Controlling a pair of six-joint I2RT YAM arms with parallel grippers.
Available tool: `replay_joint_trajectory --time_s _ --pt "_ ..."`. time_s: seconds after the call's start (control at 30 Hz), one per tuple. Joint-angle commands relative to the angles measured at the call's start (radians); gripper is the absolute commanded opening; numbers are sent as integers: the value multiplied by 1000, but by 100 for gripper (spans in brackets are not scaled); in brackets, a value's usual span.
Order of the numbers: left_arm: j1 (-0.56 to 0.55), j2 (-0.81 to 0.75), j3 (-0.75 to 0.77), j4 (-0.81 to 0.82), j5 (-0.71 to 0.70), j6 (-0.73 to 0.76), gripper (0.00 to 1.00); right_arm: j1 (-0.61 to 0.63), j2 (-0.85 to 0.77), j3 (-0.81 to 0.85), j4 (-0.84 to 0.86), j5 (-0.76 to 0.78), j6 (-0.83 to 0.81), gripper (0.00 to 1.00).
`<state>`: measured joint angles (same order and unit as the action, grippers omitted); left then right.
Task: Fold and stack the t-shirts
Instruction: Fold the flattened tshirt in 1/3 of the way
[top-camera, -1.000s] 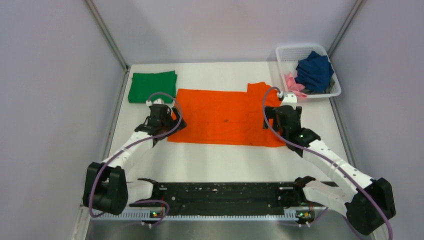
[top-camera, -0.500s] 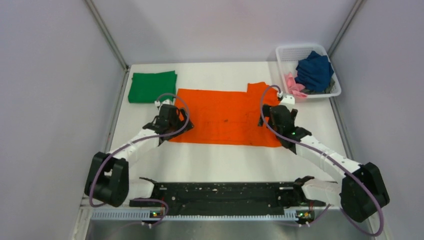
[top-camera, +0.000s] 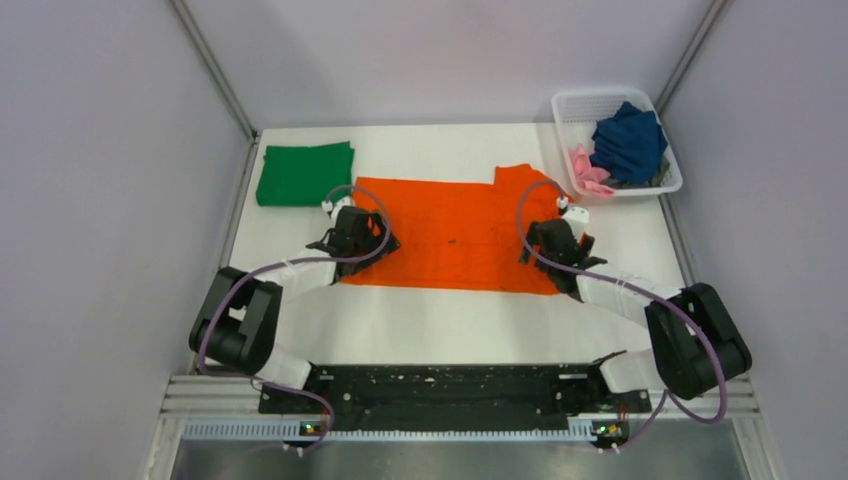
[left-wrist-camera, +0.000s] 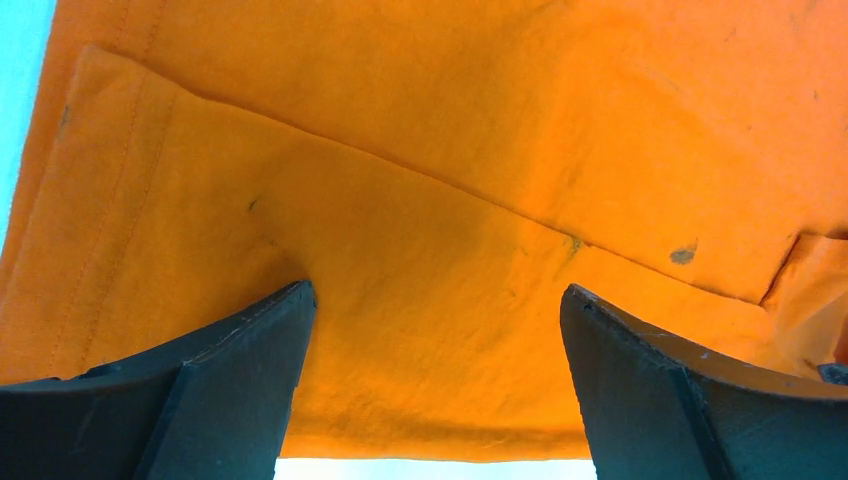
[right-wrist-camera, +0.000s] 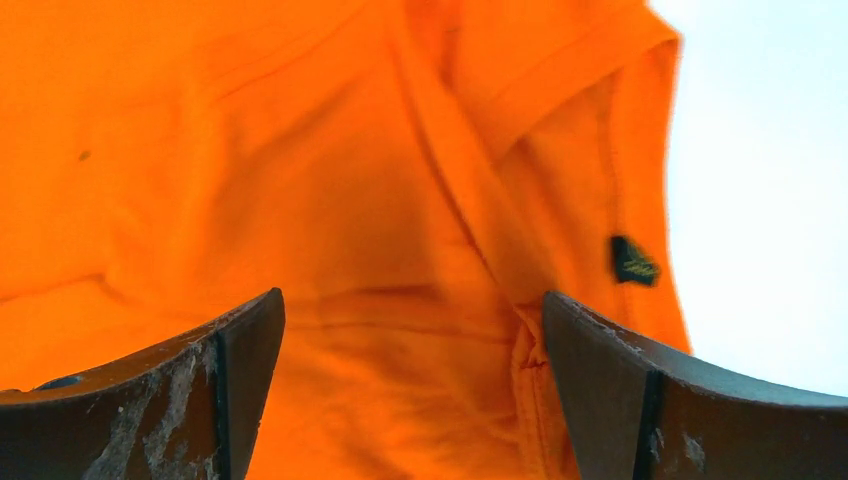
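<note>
The bright orange t-shirt (top-camera: 450, 230) lies spread flat in the middle of the table, partly folded. My left gripper (top-camera: 362, 232) is low over its left end, jaws open, with orange cloth (left-wrist-camera: 430, 250) between and under the fingers (left-wrist-camera: 240, 370). My right gripper (top-camera: 552, 243) is low over the right end near the collar, jaws open over the cloth (right-wrist-camera: 380, 230); a small dark label (right-wrist-camera: 633, 261) shows there. A dark green t-shirt (top-camera: 304, 172) lies folded at the back left. A navy blue shirt (top-camera: 628, 140) and a pink one (top-camera: 587, 168) sit in the basket.
The white mesh basket (top-camera: 568, 108) stands at the back right corner. Grey walls close in the table on the left, back and right. A black rail (top-camera: 440, 385) runs along the near edge between the arm bases.
Both arms have reached further in: the left gripper moved right and forward onto the shirt's left end, the right gripper moved down onto the right end. The shirt's near edge has stayed where it was.
</note>
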<state>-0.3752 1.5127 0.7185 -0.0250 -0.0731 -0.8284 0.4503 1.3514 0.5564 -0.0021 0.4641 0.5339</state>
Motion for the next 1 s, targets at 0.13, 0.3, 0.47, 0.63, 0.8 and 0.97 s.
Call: replay_joint_trajectory --time_s 0.13,0.3,0.47,0.63,0.8,0.97 --pt "1 -53 -102 -87 -55 -29 99 -182 39 28 72 -110 -2 99" --pt "0 -109 -127 -122 -86 -14 99 -210 2 156 -108 -7 -16 99" --pt "1 -125 -133 -120 -51 -5 99 -201 -189 143 -139 -361 -31 99" --pt "-1 -110 -128 -112 -37 -2 99 -112 -252 5 -95 -519 40 99" --pt "0 -106 -120 -126 -48 0 99 -107 -192 -68 -90 -529 68 99" --pt "0 -111 -125 -140 -71 13 99 -151 -196 -59 -221 -269 98 99"
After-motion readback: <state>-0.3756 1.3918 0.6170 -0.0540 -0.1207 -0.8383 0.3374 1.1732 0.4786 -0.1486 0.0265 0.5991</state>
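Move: Both my open hands are down at the orange t-shirt, whose middle lies about 17 cm to the right of my left hand and, from my right hand, 24 cm left and 4 cm ahead. The sleeve crease is some 4 cm right of my right hand and level with it; the near right corner is about 9 cm straight back. The basket stands 27 cm ahead and 13 cm right. The green t-shirt is 16 cm ahead and 19 cm left of my left hand. I sweep my right hand about 5 cm right at cloth height over the sleeve crease, then lift it some 9 cm clear, swing it left and back, and lower it near the near edge, its left side rolled up some 20 degrees. Meanwhile my left hand, fingers open on the cloth, drags it a little back and left, then holds there. ##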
